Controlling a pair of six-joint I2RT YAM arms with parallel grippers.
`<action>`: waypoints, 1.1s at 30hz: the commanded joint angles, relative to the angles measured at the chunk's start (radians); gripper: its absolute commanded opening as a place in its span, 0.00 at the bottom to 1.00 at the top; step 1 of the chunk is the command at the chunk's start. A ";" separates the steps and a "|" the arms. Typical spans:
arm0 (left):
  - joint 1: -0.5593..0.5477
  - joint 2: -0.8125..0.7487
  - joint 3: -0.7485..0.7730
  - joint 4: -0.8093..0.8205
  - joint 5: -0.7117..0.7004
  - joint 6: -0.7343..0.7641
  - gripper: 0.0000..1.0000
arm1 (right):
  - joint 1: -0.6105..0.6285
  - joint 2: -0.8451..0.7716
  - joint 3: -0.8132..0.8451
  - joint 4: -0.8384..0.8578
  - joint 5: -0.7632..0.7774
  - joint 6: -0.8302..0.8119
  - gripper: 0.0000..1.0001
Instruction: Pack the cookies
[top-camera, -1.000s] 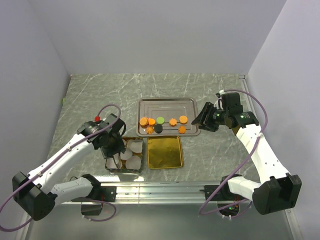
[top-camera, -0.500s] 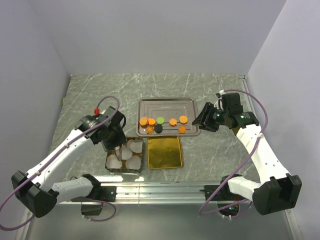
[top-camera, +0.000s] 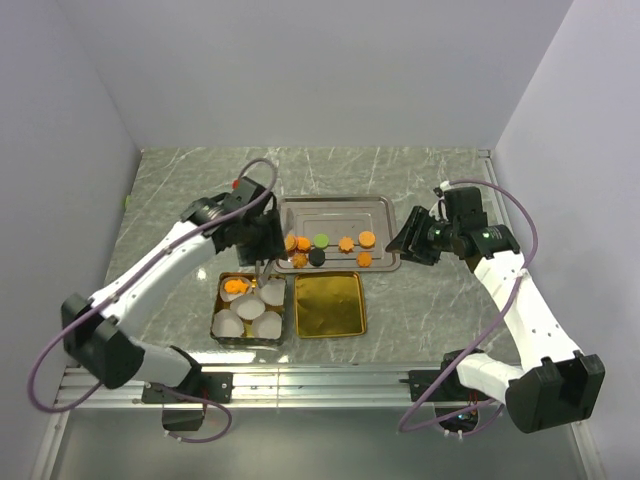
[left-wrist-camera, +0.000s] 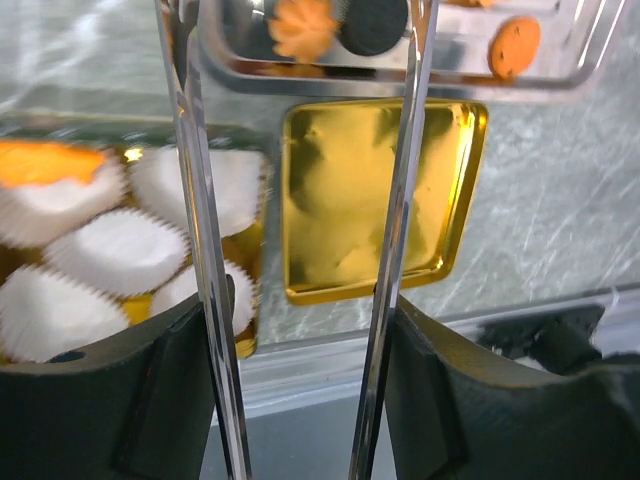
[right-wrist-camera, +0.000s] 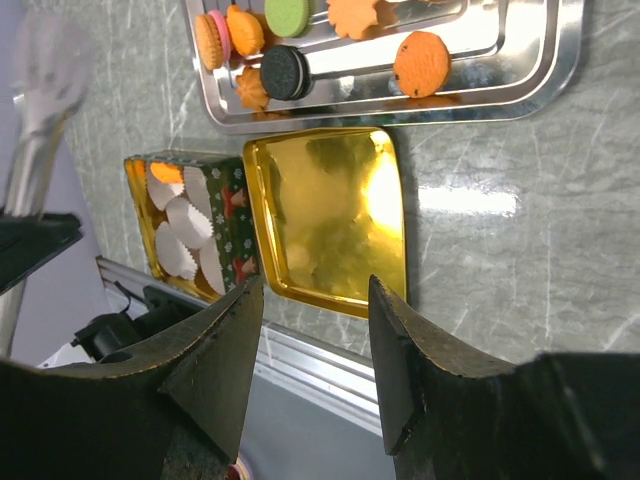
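Note:
Several cookies (top-camera: 321, 240) lie on the steel tray (top-camera: 335, 203): orange discs and flower shapes, one green, one black (right-wrist-camera: 286, 72). Another orange cookie (top-camera: 236, 288) rests in the back-left paper cup of the green tin (top-camera: 213, 325), also seen at the left of the left wrist view (left-wrist-camera: 50, 162). My left gripper (top-camera: 258, 240) hovers between the tin and the tray's left end, shut on metal tongs (left-wrist-camera: 205, 250). The tong blades stand apart with nothing between them; their tips are out of view. My right gripper (top-camera: 405, 242) hangs open and empty at the tray's right edge.
A gold lid (top-camera: 330, 305) lies upside down right of the tin, just in front of the tray. White pleated paper cups (left-wrist-camera: 115, 250) fill the tin. An aluminium rail (top-camera: 330, 378) runs along the near table edge.
My left arm has lifted off the tin and swung back-right toward the tray. An orange cookie now shows in the tin's back-left cup. The right arm has not moved.

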 joint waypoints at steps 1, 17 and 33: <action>0.023 0.068 0.039 0.115 0.158 0.099 0.63 | 0.002 -0.044 0.011 -0.014 0.023 -0.015 0.54; 0.132 0.217 0.071 0.106 0.253 0.161 0.62 | 0.002 -0.067 -0.028 0.009 0.031 0.017 0.54; 0.142 0.278 -0.015 0.154 0.245 0.161 0.61 | 0.002 -0.012 -0.013 0.008 0.023 0.006 0.54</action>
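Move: The left hand holds the tongs, open, over the far right corner of the cookie box; the orange-pink cookie at the tray's near left lies about 14 cm ahead of the hand, 4 to its right and 17 below. The orange flower cookie is some 10 cm ahead and 7 right of this hand, the black one 11 ahead and 12 right, the box's middle 4 back and 6 left. From the right hand the orange-pink cookie lies about 14 cm ahead and 32 left. Keeping its grip on the open tongs, the left hand carries them forward and down towards the orange-pink cookie at the tray's near left end, gaining about 4 cm forward and 3 down, with a slight swing to the right early on. There it stops reaching and sinks another 4 cm or so, easing back a little as the wrist tips the fingers some 10 degrees nearer to vertical and brings the tong heads down over that cookie, the gripper's opening unchanged. ##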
